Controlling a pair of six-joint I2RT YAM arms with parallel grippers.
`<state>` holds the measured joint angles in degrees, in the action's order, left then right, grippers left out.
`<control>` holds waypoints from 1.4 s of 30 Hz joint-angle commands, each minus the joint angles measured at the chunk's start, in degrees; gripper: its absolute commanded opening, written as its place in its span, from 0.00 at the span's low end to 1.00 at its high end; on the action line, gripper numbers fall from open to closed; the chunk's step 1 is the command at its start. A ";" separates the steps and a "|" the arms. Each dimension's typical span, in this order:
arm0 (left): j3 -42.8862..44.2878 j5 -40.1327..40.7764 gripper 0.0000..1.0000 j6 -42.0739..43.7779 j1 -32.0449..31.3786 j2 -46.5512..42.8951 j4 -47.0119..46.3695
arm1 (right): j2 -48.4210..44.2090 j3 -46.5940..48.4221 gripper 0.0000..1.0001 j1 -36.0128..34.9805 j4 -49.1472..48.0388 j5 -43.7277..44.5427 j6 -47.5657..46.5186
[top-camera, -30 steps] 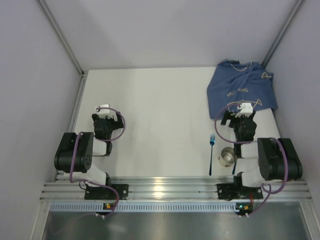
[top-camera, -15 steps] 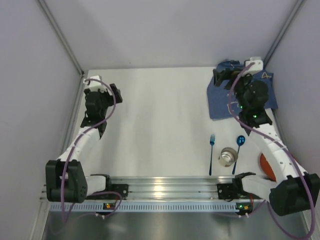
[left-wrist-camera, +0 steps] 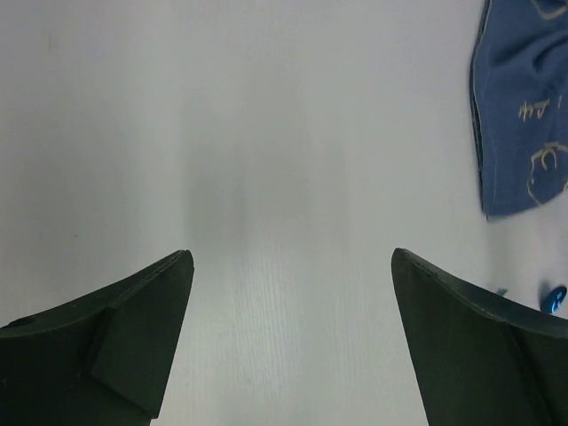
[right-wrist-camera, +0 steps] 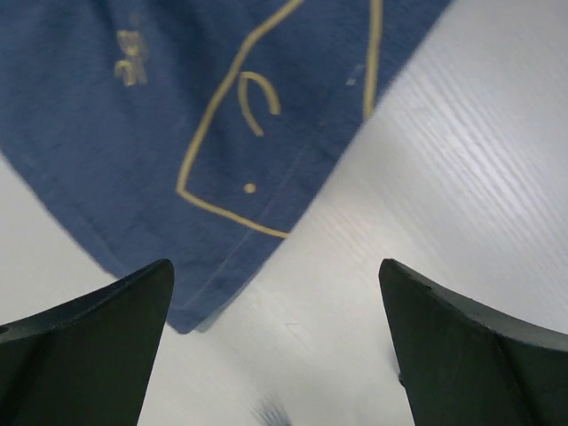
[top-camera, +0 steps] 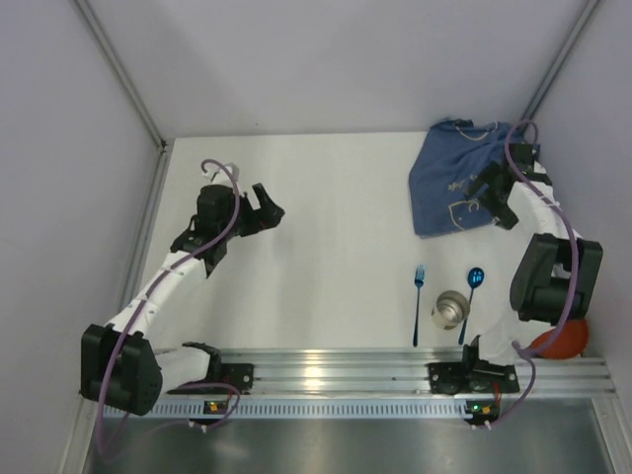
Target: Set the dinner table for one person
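The dinner table point(top-camera: 326, 257) is a wide white tabletop. On its right side lie a blue fork point(top-camera: 418, 304), a small metal cup point(top-camera: 450, 311) and a blue spoon point(top-camera: 471, 301), close together near the front edge. My left gripper point(top-camera: 271, 207) hangs open over bare tabletop at centre left; the left wrist view shows nothing between its fingers point(left-wrist-camera: 142, 319). My right gripper point(top-camera: 492, 200) is open over the right part of the dark blue cloth mat point(top-camera: 464, 183). In the right wrist view the mat's corner point(right-wrist-camera: 222, 106) lies just beyond the empty gripper point(right-wrist-camera: 275, 266).
An orange plate point(top-camera: 561, 342) shows partly behind the right arm's base at the front right. Grey walls close the table at the back and both sides. The mat point(left-wrist-camera: 524, 106) and the spoon tip point(left-wrist-camera: 555, 297) appear at the right edge of the left wrist view.
Both arms unfolded from their bases. Over the last half second the left gripper swung right toward the centre, and the right gripper turned and shifted a little to the right over the mat.
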<state>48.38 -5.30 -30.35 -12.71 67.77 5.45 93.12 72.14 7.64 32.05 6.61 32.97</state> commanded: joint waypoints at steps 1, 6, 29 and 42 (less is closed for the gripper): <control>0.31 -2.87 0.99 -0.24 -2.84 -1.58 6.40 | 3.20 8.36 1.00 2.64 11.45 3.76 3.94; -0.30 -2.70 0.98 1.08 -3.02 -4.39 9.05 | 10.39 11.52 1.00 2.73 11.63 4.46 2.63; 2.16 -3.66 0.99 3.28 -3.02 1.66 10.10 | 31.67 25.51 0.31 2.03 14.53 3.41 0.08; 3.21 -1.74 0.99 7.32 -3.02 -1.14 12.30 | 23.34 21.03 0.00 -16.64 1.50 -21.76 14.99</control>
<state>48.69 -8.64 -25.32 -15.79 68.97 17.39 122.67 94.85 1.58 42.26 -0.64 39.24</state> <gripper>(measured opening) 0.985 0.014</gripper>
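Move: The blue cloth's middle lies about 11 cm ahead of the right hand, 5 cm to its left and 12 cm below; its near edge is almost under the hand. Behind on the table lie the spoon, 22 cm back and 7 cm left, the metal cup, 23 cm back and 12 cm left, and the fork, 22 cm back and 20 cm left. From the left hand the cloth is roughly 15 cm ahead, 54 cm right and 19 cm below. Lower the open right gripper about 10 cm onto the near part of the blue cloth, easing some 4 cm forward and 4 cm right while the fingers tip further down. Shut the fingers to pinch the cloth, then sweep left, keeping low, and speed up with the cloth in the grip. Draw the open, empty left gripper slightly back and down. ##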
